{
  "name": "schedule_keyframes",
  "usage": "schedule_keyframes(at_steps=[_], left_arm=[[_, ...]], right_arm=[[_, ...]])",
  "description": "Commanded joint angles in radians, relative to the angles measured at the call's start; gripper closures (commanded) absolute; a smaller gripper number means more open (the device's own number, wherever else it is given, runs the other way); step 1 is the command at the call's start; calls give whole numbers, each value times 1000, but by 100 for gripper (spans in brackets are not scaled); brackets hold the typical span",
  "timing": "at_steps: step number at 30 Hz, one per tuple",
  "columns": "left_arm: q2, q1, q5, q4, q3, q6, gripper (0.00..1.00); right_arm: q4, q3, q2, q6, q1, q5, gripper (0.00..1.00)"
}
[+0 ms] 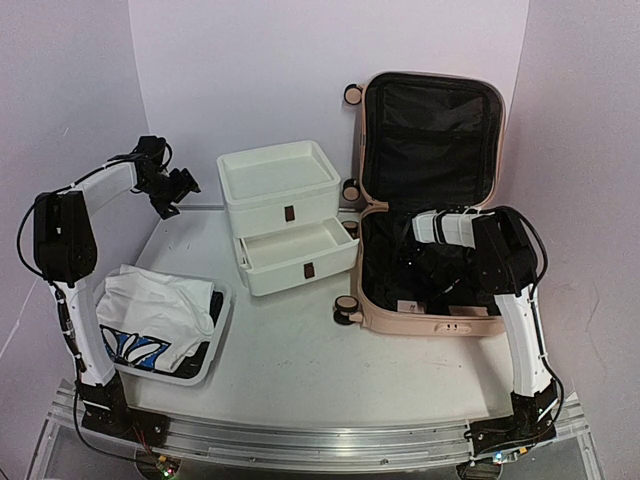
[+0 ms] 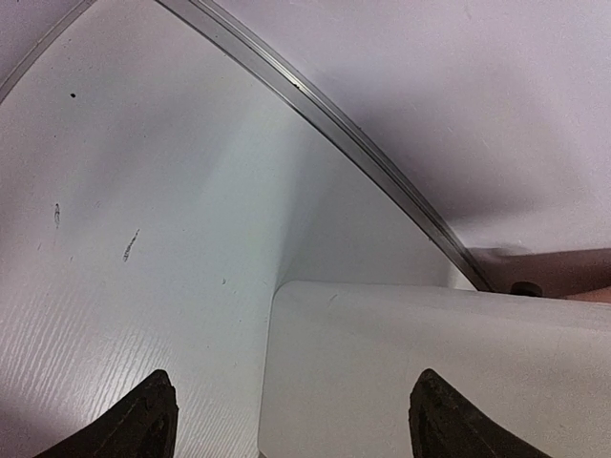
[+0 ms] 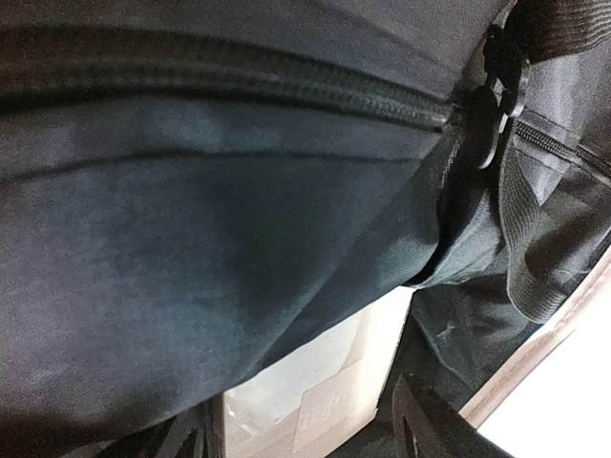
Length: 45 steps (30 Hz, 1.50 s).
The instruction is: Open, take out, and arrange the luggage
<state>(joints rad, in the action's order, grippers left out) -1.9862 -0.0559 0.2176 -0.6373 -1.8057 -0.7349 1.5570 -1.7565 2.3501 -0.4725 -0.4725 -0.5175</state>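
The pale pink luggage [image 1: 400, 322] lies open at the right, its lid propped upright against the back wall and black lining showing in both halves. My right gripper [image 1: 428, 268] reaches down into the lower half. In the right wrist view, black lining [image 3: 220, 239] with a zipper [image 3: 239, 81] fills the frame. A pale box [image 3: 315, 382] peeks out beneath it, between my spread fingers [image 3: 425, 425]. I cannot see them touching it. My left gripper [image 1: 178, 190] hangs open and empty above the far left of the table, beside the drawer unit [image 2: 430, 343].
A white drawer unit [image 1: 280, 175] stands mid-table with its lower drawer [image 1: 300, 255] pulled out toward the front. A white perforated basket [image 1: 222, 310] at the near left holds white clothing [image 1: 150, 300]. Walls close in behind and on both sides.
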Motion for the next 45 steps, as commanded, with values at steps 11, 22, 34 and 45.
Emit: schedule_keyframes(at_steps=[11,22,34,45], left_arm=[[21,5,19,25,19,-10,16],[26,5,21,26,26,-9,16],[38,5,28,32,26,11,16],[149,5,-4,62,104,83,16]], right_arm=[[125,101,-222,-56,24,-166,38],[53,158,-276,17,76,-81,50],[14,162,-276,99,78,29,79],[-8,159,-386,101,78,65,100]])
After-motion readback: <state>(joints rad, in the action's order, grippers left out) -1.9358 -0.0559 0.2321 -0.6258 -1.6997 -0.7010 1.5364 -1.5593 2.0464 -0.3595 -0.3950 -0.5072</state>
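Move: The thin clear-and-beige box is already between my open right fingers, its middle about 1 cm back, 1 cm to the right and 1 cm below them. The box's labelled twin lies some 15 cm to my right hand's left and 2 cm back. The suitcase's near rim is about 7 cm back, level left-right and 5 cm higher. From my left hand, the box I grip lies roughly 80 cm right, 23 cm back and 18 cm below. I raise my right hand about 6 cm out of the suitcase's bottom while carrying it some 4 cm right, towards the near right corner, then ease a little back and down before a slight rise. My fingers, wide apart at first, close nearly shut and pinch the box across its thin side. My left hand, empty and open, sinks and draws back about 2 cm each. ##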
